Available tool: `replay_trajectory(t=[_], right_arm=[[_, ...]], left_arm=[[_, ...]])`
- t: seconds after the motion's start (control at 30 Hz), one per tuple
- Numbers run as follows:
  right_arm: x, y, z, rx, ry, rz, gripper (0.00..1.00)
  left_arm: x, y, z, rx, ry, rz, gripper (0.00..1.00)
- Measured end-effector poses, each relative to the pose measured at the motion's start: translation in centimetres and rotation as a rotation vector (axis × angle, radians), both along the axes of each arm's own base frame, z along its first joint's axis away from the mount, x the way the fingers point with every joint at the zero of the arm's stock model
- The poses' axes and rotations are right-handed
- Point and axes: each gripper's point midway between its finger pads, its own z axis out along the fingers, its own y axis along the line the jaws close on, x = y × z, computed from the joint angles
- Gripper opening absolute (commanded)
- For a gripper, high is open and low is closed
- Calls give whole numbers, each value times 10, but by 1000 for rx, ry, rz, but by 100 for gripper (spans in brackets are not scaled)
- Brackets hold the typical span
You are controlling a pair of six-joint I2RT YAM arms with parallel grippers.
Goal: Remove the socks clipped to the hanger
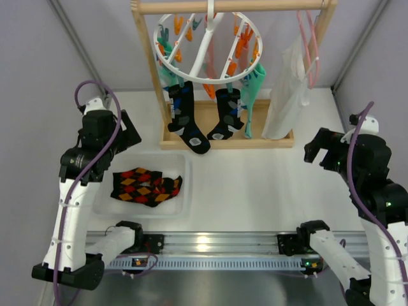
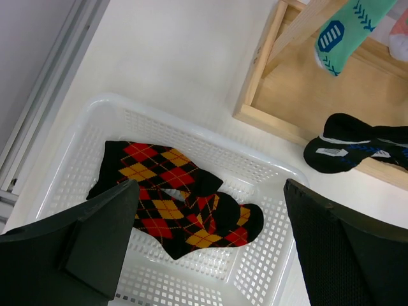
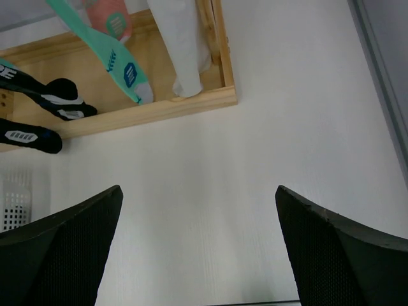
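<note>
The white round hanger (image 1: 207, 48) with orange and teal pegs hangs from the wooden rack's top bar. Two black socks with blue and grey diamonds (image 1: 187, 118) (image 1: 227, 115) and a teal-green sock (image 1: 250, 95) hang clipped to it; a pink sock shows in the right wrist view (image 3: 109, 16). Black sock toes show in the left wrist view (image 2: 357, 152). My left gripper (image 2: 210, 210) is open and empty above the white basket (image 2: 268, 255). My right gripper (image 3: 199, 210) is open and empty above bare table, right of the rack.
The wooden rack (image 1: 226, 141) stands at the back centre. A white garment (image 1: 284, 95) on a thin pink hanger (image 1: 309, 38) hangs at its right. The basket (image 1: 102, 197) holds a black sock with red, orange and yellow diamonds (image 1: 145, 186).
</note>
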Motion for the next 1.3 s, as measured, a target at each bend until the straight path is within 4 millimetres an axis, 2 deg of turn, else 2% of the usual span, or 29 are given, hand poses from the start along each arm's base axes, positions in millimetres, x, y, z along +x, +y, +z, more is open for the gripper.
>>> replay_trajectory(t=[0.17, 0.27, 0.47, 0.57, 0.67, 0.77, 0.83, 1.0, 1.1, 1.2, 1.23, 1.27, 1.3], right_arm=[[9, 2, -1, 14, -20, -3, 100], [22, 15, -3, 50, -49, 47, 99], [63, 80, -23, 190, -88, 349, 100], [87, 102, -39, 209, -81, 448, 97], [114, 131, -57, 172, -67, 563, 96], [130, 169, -76, 124, -65, 704, 93], [140, 188, -88, 109, -71, 771, 91], [174, 210, -116, 48, -64, 839, 90], [192, 223, -126, 9, -73, 870, 86], [204, 234, -129, -8, -101, 889, 72], [206, 236, -129, -9, -108, 891, 60], [209, 239, -128, -7, -121, 892, 53], [210, 241, -127, 0, -127, 892, 37]], left_arm=[[0, -1, 2, -21, -9, 16, 99], [0, 0, 3, -43, -19, 44, 99], [-6, -1, 11, -104, -64, 77, 99], [-7, -9, 11, -141, -62, 51, 99], [-8, -22, 4, -189, -36, 3, 99], [-9, -40, -2, -257, 0, -66, 99], [-10, -53, -4, -300, 21, -119, 99], [-18, -74, -1, -369, 38, -227, 99], [-25, -83, 3, -398, 36, -281, 99], [-32, -90, 9, -419, 26, -328, 99], [-34, -92, 10, -423, 25, -342, 99], [-35, -94, 11, -425, 24, -354, 99], [-36, -95, 14, -425, 22, -367, 99]])
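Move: The right-hand black sock hangs about 22 cm ahead of my right hand, 26 cm to its left and 13 cm lower. Its neighbours are the teal sock, some 7 cm to the right of it, the white cloth, about 16 cm to its right, and the left-hand black sock, some 11 cm to its left. From my left hand the right-hand black sock lies about 16 cm ahead, 28 cm to the right and 12 cm down. I swing my open right hand left and forward and sink it about 13 cm, some 35 cm in all, turning it about 50 degrees counter-clockwise, up to the right-hand black sock. On arriving I start to close the fingers around it, not yet shut. My left hand, wide open, moves about 10 cm right, rolling and turning clockwise. ##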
